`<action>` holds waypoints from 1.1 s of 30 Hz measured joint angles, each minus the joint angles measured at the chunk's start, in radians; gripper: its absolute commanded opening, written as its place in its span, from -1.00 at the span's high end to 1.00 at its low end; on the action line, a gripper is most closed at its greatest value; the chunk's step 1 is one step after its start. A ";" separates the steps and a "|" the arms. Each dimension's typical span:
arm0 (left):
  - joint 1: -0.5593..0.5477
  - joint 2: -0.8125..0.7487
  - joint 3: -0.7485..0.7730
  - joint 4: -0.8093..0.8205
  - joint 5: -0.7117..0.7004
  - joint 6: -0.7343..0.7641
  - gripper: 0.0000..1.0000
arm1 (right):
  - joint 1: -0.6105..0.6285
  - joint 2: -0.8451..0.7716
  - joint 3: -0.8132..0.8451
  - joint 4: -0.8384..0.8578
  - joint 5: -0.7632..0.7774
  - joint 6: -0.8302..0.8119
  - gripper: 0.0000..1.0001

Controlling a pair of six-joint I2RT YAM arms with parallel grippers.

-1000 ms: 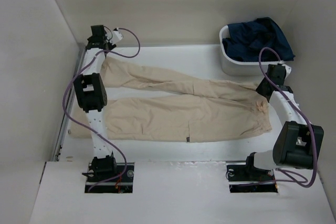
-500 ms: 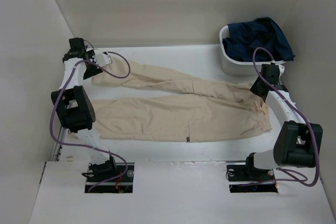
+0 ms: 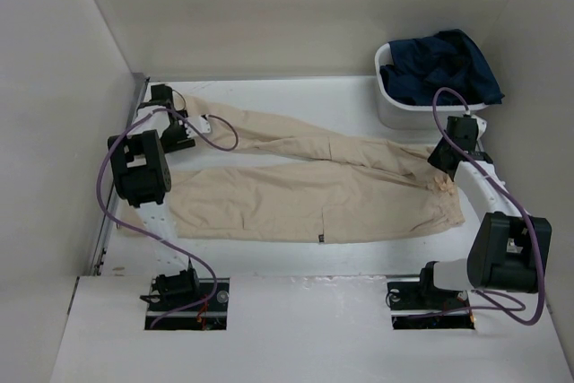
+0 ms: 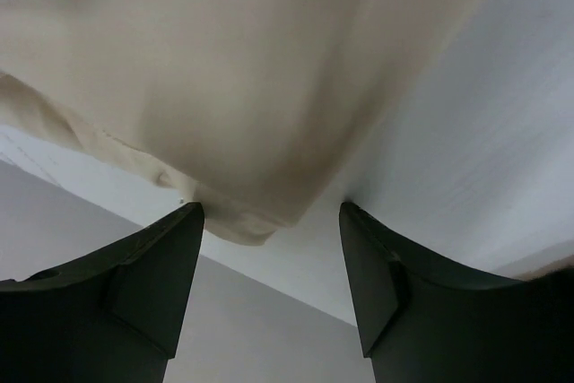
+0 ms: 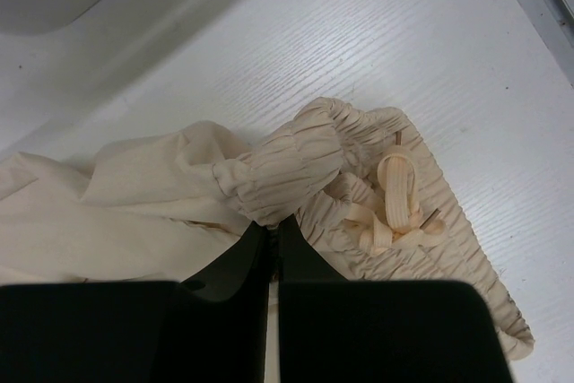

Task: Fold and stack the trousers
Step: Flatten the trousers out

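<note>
The beige trousers [image 3: 314, 195] lie spread flat on the white table, legs pointing left and waistband at the right. My left gripper [image 3: 190, 128] is low at the far leg's cuff, open; in the left wrist view the cuff [image 4: 224, 87] hangs just beyond the parted fingertips of the gripper [image 4: 269, 209], with nothing pinched. My right gripper [image 3: 441, 166] is at the waistband's far corner. The right wrist view shows that gripper [image 5: 273, 227] shut on a bunch of the gathered waistband [image 5: 291, 163], the drawstring bow [image 5: 395, 195] lying just to the right.
A white bin [image 3: 393, 107] holding dark blue clothes [image 3: 444, 65] stands at the back right, close behind my right arm. The enclosure's walls run along the left, back and right of the table. A small dark tag [image 3: 319, 239] shows on the near leg's edge.
My left arm has swung from the back left corner down and towards the far leg's cuff, its jaws now closing. The right arm has barely moved and keeps its hold.
</note>
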 measured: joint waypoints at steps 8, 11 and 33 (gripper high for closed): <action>-0.001 0.081 0.046 0.124 -0.084 -0.012 1.00 | -0.016 0.000 0.000 0.000 -0.006 0.007 1.00; 0.005 0.094 0.079 0.123 -0.085 -0.027 1.00 | -0.035 -0.002 0.002 0.002 -0.010 0.010 1.00; 0.055 -0.474 0.297 -0.333 0.023 -0.022 0.90 | -0.151 -0.344 -0.060 0.083 -0.180 0.010 1.00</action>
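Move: The loose end of the far trouser leg lies just under the left hand, about 3 cm ahead, 2 cm left and 2 cm down. The near leg's end is about 20 cm back and 9 cm left of this hand. From the right hand, already gripping the waistband, the far leg's end lies about 74 cm left, 14 cm ahead and 10 cm lower; the box of clothes is about 18 cm ahead and 3 cm left. Forward and a little left, low over the table, the left hand slides onto the far leg's end and shuts on it, then lifts it about 28 cm, swinging first forward, then back towards the base while its fingers tip up some 25 degrees. The right hand keeps its pinch on the waistband, rises roughly 10 cm and tilts its fingers up, easing slightly right and back. ##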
